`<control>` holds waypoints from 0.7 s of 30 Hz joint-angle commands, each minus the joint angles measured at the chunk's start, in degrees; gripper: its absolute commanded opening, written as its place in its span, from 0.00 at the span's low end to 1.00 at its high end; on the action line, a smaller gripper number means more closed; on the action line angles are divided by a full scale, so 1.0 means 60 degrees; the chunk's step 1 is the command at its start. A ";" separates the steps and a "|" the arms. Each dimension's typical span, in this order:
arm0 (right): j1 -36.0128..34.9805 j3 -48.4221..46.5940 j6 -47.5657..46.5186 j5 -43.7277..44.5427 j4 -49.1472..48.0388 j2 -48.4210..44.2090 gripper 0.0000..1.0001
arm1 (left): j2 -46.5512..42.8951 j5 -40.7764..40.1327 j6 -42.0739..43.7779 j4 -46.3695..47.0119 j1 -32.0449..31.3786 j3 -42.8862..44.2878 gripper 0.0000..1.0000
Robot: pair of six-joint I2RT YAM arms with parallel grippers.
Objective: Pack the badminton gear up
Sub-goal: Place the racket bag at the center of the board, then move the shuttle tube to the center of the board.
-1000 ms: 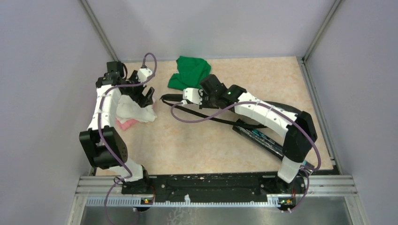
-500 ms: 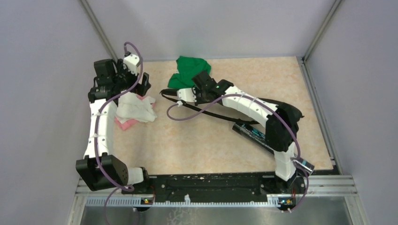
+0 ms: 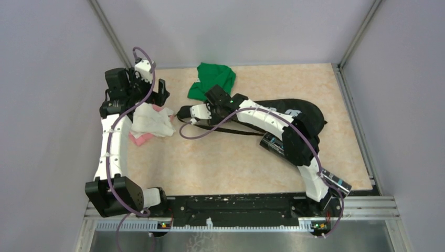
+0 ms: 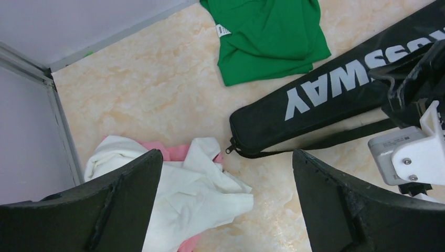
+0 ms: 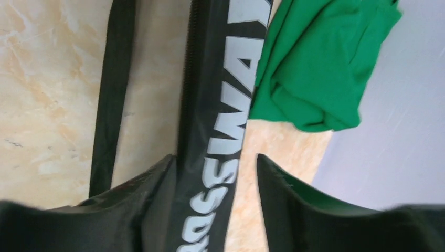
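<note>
The black racket bag (image 3: pixel 275 106) with white lettering lies across the table's middle, its narrow zipped end pointing left. My right gripper (image 3: pixel 184 112) is at that end. In the right wrist view it (image 5: pixel 214 160) stands open astride the bag (image 5: pixel 210 105), with a gap beside the right finger. A long black tube (image 3: pixel 273 143) with teal lettering lies under the right arm. My left gripper (image 3: pixel 161 93) hovers wide open and empty at the back left. In the left wrist view the white and pink cloths show between its fingers.
A green cloth (image 3: pixel 212 79) lies at the back, touching the bag's far side (image 5: pixel 320 68). White and pink cloths (image 3: pixel 149 123) are heaped at the left, below the left gripper (image 4: pixel 183 194). Walls close in on three sides.
My right gripper dragged the bag's narrow end leftward while shut, and has now opened. The left gripper rose almost straight up.
</note>
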State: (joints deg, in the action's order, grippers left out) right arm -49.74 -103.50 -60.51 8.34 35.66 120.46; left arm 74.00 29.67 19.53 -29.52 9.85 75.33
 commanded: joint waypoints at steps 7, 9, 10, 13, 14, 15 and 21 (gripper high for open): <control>-0.0016 -0.0650 0.2679 -0.0451 0.0510 -0.1597 0.87 | -0.0514 0.0246 -0.0580 0.0984 0.0015 -0.0174 0.99; 0.0051 -0.0153 0.3156 -0.0689 0.0770 -0.2238 0.87 | -0.0500 0.0303 -0.0662 0.1047 0.0016 -0.0207 0.99; 0.0124 0.0141 0.3365 -0.0881 0.1021 -0.2586 0.87 | -0.0486 0.0332 -0.0704 0.1063 0.0014 -0.0206 0.99; 0.0457 0.1292 0.4011 -0.1346 0.1428 -0.3697 0.88 | -0.0406 0.0443 -0.0892 0.1074 0.0015 -0.0189 0.99; 0.0592 0.1752 0.4204 -0.1571 0.1559 -0.4070 0.88 | -0.0370 0.0500 -0.0929 0.1053 0.0005 -0.0160 0.99; 0.0763 0.2210 0.4364 -0.1736 0.1693 -0.4466 0.89 | -0.0345 0.0593 -0.0939 0.1027 0.0009 -0.0138 0.99; 0.1706 0.4792 0.4901 -0.1968 0.2586 -0.6553 0.98 | -0.0321 0.0822 -0.0912 0.1140 0.0000 -0.0251 0.99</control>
State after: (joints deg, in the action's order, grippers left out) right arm -42.22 -81.71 -35.55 -1.13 45.41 86.89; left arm 72.51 32.53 14.96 -26.02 9.82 74.39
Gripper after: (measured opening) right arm 0.978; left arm 0.989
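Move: Just beneath the right hand lies the narrow end of the racket bag, with the bag's middle about 11 cm to the right, roughly level fore and aft and some 4 cm below. The green cloth is about 13 cm ahead and 2 cm left, and the black tube's middle some 17 cm back and 31 cm right, both around 5 cm lower. From the left hand, the bag's middle is about 33 cm right, 1 cm back and 20 cm below. Opening its already parting fingers from about half to fully wide, the right hand comes free of the bag's near edge and lifts first. It then sweeps right and back over the bag towards the black tube, about 12 cm right, 9 cm back and 8 cm up in all, the wrist turning some 20 degrees clockwise as its left side rises. ##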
